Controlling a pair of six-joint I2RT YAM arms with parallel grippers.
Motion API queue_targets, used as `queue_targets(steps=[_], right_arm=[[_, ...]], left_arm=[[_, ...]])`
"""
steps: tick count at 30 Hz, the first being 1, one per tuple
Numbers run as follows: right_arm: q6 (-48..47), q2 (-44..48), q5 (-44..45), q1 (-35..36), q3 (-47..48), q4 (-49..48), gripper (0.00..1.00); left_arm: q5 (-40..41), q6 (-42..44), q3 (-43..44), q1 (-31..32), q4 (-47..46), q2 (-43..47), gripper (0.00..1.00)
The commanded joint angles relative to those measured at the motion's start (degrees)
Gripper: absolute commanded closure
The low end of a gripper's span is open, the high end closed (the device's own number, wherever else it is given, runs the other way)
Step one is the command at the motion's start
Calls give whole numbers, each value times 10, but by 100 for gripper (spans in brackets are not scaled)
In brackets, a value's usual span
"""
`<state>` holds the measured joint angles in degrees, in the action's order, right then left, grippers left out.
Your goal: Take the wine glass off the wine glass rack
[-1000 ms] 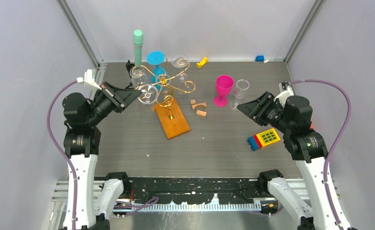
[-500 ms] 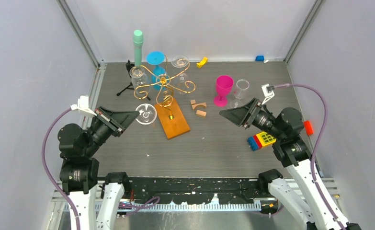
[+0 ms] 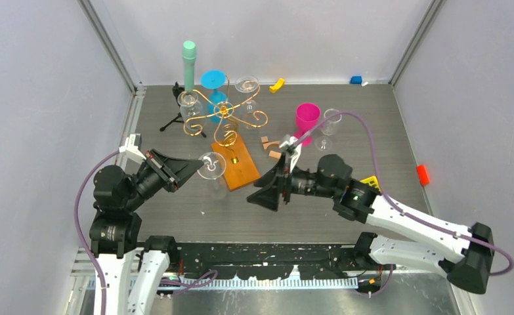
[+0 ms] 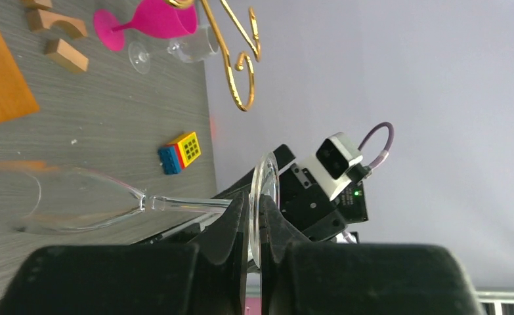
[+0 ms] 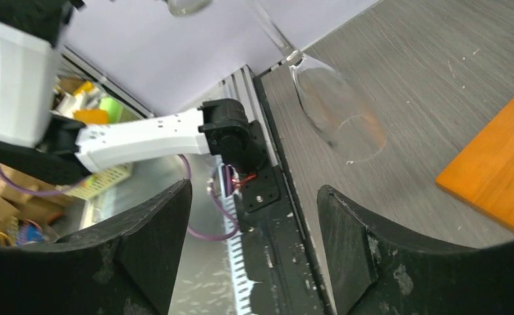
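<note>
The wine glass is clear and hangs off the rack, bowl down above the table. My left gripper is shut on the rim of its round foot; the stem runs to the bowl. The wine glass rack is gold curled wire on an orange wooden base, standing just behind and right of the held glass. Three other glasses still hang on it. My right gripper is open and empty, right of the glass and facing it. The right wrist view shows the bowl ahead of its jaws.
A pink goblet and a small clear glass stand right of the rack, with wooden blocks beside them. A green cylinder on a black tripod stands at the back left. A red piece lies far right.
My left gripper pulled the glass off the rack toward the near edge, then carried it right. My right arm swung left across the table to the middle, its jaws opening wider.
</note>
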<state>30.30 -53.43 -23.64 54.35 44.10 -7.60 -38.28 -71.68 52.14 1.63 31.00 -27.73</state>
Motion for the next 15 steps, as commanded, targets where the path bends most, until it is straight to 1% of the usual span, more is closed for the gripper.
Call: queue_targets(steps=[1, 4, 9, 11, 15], right_arm=[[-154, -34, 99, 66, 22, -108, 25], [-198, -64, 123, 88, 27, -150, 25], [-273, -126, 145, 111, 45, -192, 27], [-295, -139, 149, 117, 35, -257, 27], [-324, -162, 160, 121, 47, -277, 27]], left_arm=[[-32, -32, 4, 16, -59, 6, 100], [-35, -44, -1, 28, -70, 6, 100], [-36, -57, -13, 44, -78, 8, 100], [-35, -59, -17, 49, -78, 10, 100], [-34, -63, -20, 51, -81, 10, 100]])
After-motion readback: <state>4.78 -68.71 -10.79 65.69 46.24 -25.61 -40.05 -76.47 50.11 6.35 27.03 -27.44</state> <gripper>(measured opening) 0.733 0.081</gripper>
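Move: The wine glass hangs bowl-down from my left fingers, which pinch its foot; its middle is about 8 cm below that hand, 2 cm to its right and 1 cm ahead. From my open right hand, the glass's middle lies some 11 cm left, 1 cm ahead and about level. The rack's nearest gold hook is roughly 10 cm ahead of my right hand, 7 cm left and 6 cm above; the orange rack base lies about 25 cm ahead, 8 cm left and 29 cm down. I bring my right hand about 7 cm left towards the hanging glass, jaws staying wide, rolling it some 25 degrees about its fingers' line so its forward side rises and the gap lines up with the upright glass. My left hand keeps its pinch on the foot and carries the glass about 2 cm right and back to meet it. ##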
